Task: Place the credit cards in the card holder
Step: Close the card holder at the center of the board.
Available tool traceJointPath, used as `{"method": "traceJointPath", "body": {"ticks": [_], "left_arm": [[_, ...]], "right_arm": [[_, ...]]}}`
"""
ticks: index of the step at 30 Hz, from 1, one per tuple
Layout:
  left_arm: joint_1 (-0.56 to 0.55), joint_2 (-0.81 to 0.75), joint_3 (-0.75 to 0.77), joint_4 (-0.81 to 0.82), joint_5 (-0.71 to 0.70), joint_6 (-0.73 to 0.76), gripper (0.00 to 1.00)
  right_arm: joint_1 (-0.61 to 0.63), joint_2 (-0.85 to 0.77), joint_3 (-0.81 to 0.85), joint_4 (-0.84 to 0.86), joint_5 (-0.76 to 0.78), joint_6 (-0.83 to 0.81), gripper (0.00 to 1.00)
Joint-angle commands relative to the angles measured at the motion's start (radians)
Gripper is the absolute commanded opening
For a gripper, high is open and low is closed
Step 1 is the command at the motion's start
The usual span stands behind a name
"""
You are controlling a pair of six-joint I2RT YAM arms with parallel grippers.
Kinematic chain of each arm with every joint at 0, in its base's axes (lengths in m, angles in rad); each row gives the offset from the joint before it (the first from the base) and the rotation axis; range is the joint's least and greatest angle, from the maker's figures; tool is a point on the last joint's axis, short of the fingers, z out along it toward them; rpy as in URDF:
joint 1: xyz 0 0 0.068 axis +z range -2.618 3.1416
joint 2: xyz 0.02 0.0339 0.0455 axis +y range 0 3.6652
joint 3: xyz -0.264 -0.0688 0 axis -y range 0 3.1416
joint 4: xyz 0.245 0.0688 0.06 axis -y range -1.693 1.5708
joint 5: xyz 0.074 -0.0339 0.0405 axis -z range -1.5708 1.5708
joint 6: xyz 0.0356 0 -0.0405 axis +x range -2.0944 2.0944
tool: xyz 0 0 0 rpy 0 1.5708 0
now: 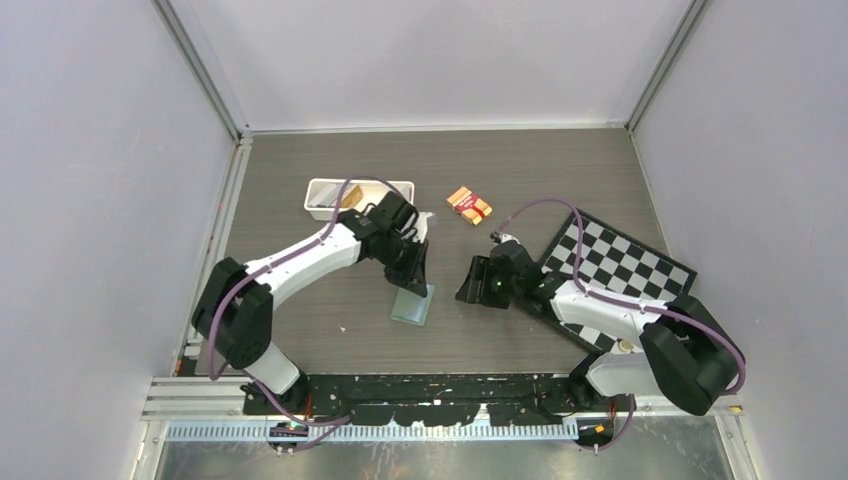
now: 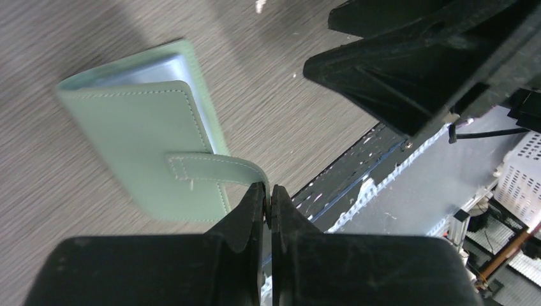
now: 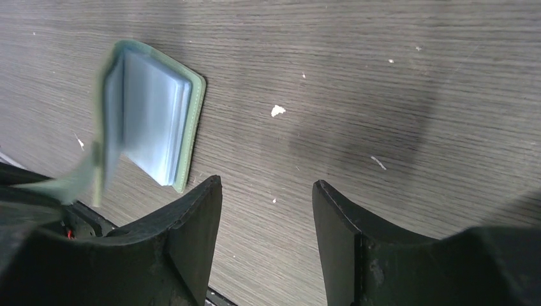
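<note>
The sage-green card holder (image 1: 412,305) lies on the table between the two arms. My left gripper (image 2: 268,189) is shut on the tip of its clasp tab (image 2: 210,169), which arches up from the cover (image 2: 140,140). In the right wrist view the cover stands lifted off the blue-grey inner pockets (image 3: 153,115). My right gripper (image 3: 268,185) hovers open just right of the holder, with only bare table between its fingers; it also shows from above (image 1: 475,285). A tan credit card (image 1: 350,197) shows inside the white tray, with pale greyish flat items beside it.
The long white tray (image 1: 325,185) stands at the back left behind the left arm. An orange-and-red packet (image 1: 469,205) lies at the back centre. A chessboard (image 1: 625,262) lies under the right arm. The table's near edge and metal rail (image 2: 383,159) run close to the holder.
</note>
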Motion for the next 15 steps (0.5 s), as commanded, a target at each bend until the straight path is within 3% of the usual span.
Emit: {"method": "traceJointPath", "body": {"ticks": [1,5,9,12,15], "left_arm": [[-0.046,0.055,-0.068,0.217,0.093,-0.103,0.05],[-0.060,0.057,-0.079,0.263,0.110,-0.106,0.21],[-0.060,-0.064,-0.073,0.274,0.074,-0.082,0.55],[-0.059,-0.158,-0.070,0.252,0.033,-0.058,0.72],[-0.040,-0.219,-0.058,0.173,-0.041,-0.025,0.80]], "right_arm": [[-0.004,-0.062,-0.009,0.062,0.004,0.018,0.60],[-0.003,-0.107,-0.019,0.043,0.033,0.018,0.61],[-0.003,-0.159,-0.028,0.023,0.070,0.025,0.61],[-0.003,-0.187,-0.024,0.014,0.066,0.029,0.62],[-0.003,-0.188,-0.009,0.008,0.042,0.037,0.63]]}}
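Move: The left hand is pinching the tip of the card holder's strap; the half-folded holder's middle lies about 3 cm to its left, 1 cm ahead and 7 cm below. The card tray is about 27 cm ahead and 15 cm left, the orange-red pack 25 cm ahead and 9 cm right, both some 8 cm lower. From the right hand, the holder is about 13 cm left, 1 cm back and 2 cm lower. Still holding the strap tip, the left hand carries it about 3 cm down and 3 cm to the right, across the holder's right edge, then opens its fingers from shut to about three-quarters, lets go of the strap and rises some 6 cm straight off it, the fingers swinging about 10 degrees further towards the right. Meanwhile the empty right hand lifts about 4 cm off the table beside the holder, tipping up slightly, its fingers staying open. ##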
